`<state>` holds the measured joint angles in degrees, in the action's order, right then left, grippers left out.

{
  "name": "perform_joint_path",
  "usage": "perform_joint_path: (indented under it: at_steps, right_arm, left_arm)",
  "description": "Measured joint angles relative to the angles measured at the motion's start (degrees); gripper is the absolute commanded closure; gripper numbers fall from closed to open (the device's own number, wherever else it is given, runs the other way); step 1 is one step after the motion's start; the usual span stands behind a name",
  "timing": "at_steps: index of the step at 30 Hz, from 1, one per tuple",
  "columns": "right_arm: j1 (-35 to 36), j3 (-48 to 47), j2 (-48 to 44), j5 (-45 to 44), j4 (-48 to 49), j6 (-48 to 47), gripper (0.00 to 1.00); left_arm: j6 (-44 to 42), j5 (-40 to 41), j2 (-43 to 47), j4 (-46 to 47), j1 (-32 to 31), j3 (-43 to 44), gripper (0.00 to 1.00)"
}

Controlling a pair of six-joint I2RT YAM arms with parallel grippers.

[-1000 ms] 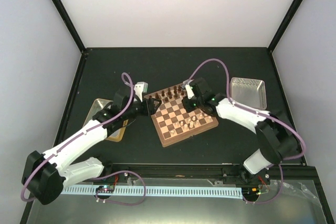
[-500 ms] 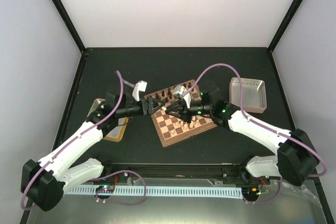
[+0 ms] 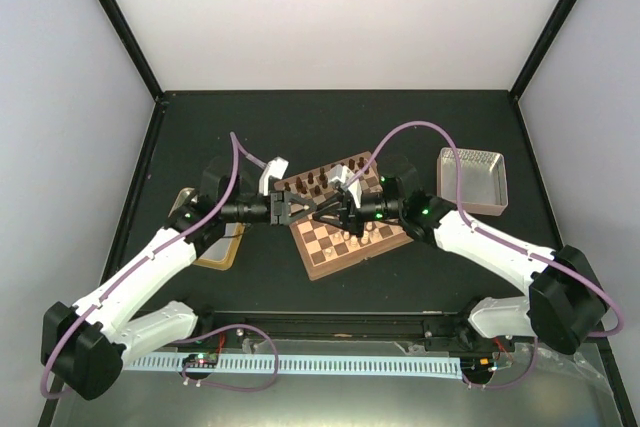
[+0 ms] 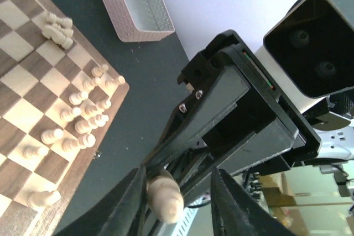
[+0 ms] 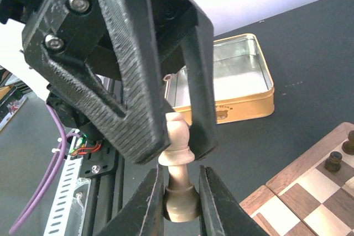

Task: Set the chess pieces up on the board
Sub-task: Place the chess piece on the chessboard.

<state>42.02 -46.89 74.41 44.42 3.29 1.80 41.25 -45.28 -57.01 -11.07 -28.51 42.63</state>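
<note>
A cream chess piece (image 5: 181,200) hangs in the air over the left part of the board (image 3: 322,259), with my right gripper (image 5: 181,172) shut on its base. From the opposite side my left gripper (image 4: 180,172) reaches over the piece's rounded head (image 4: 163,197). One of its fingers (image 4: 130,203) touches the head and a gap shows at the other. In the top view the left gripper (image 3: 313,209) and the right gripper (image 3: 328,211) meet tip to tip. Several cream pieces (image 4: 83,114) stand crowded along the board's near-right edge (image 3: 357,237).
Dark brown chessmen (image 3: 320,183) line the board's far edge. A gold tin (image 5: 243,92), open, lies left of the board under my left arm. A metal tray (image 3: 472,179) sits at the right. Black rails and a cable chain run along the near edge.
The right arm swung from over the board's middle toward its left side with the piece. My left gripper moved right to meet it and its jaws narrowed around the piece's head.
</note>
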Motion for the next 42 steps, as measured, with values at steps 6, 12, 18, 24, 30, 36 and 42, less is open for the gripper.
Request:
perform_joint_path:
  at_steps: [6,12,18,24,30,36,42]
  right_arm:
    - [0.1,0.0,0.0,-0.3,0.1,0.5,0.87]
    - [0.1,-0.1,0.1,-0.7,-0.2,1.0,0.59]
    - [0.0,0.1,-0.7,-6.5,-2.4,2.7,0.36]
    - [-0.1,6.4,-9.9,-19.9,-2.2,8.7,0.34]
    - [-0.3,9.2,-17.3,-39.3,-3.8,17.7,0.34]
    - [-0.4,12.0,-22.4,-56.9,-7.5,27.3,0.32]
    - [-2.1,15.7,-26.9,-66.4,-10.4,34.1,0.29]
  left_arm:
    - [-2.4,-0.6,0.0,-2.6,0.4,0.0,0.96]
    - [-3.7,-0.5,0.0,-2.9,0.6,0.1,0.99]
    - [-6.1,2.8,0.0,-4.7,0.5,0.6,0.98]
    - [-10.4,12.1,0.0,-9.9,0.2,1.3,0.99]
    - [-13.5,22.4,-2.9,-15.3,-5.0,3.8,0.99]
    - [-16.0,34.5,-8.9,-19.8,-14.7,9.4,0.98]
    - [-18.7,41.3,-13.7,-20.7,-23.8,13.4,0.98]
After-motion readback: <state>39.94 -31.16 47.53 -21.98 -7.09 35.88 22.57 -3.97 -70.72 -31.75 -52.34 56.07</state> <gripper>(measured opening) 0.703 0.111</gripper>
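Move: The chess piece to take is already between the left gripper's open pads, practically at its hand point, with its other end pinched in the right fingers, level with that hand point too. Well below, some 18 cm down, a lone white piece stands about 3 cm back and 3 cm to the right of the left hand. The tall white pieces of the same row stand roughly 10 cm to its right, about level with it fore and aft. Close the left gripper on the chess piece, then open the right fingers to let go and draw the right hand away about 19 cm to the right and 8 cm forward, swinging it clockwise. Meanwhile lower the left hand some 7 cm towards the white end of the board, first edging forward and left, then curving to the right, and tip its fingers downward. ##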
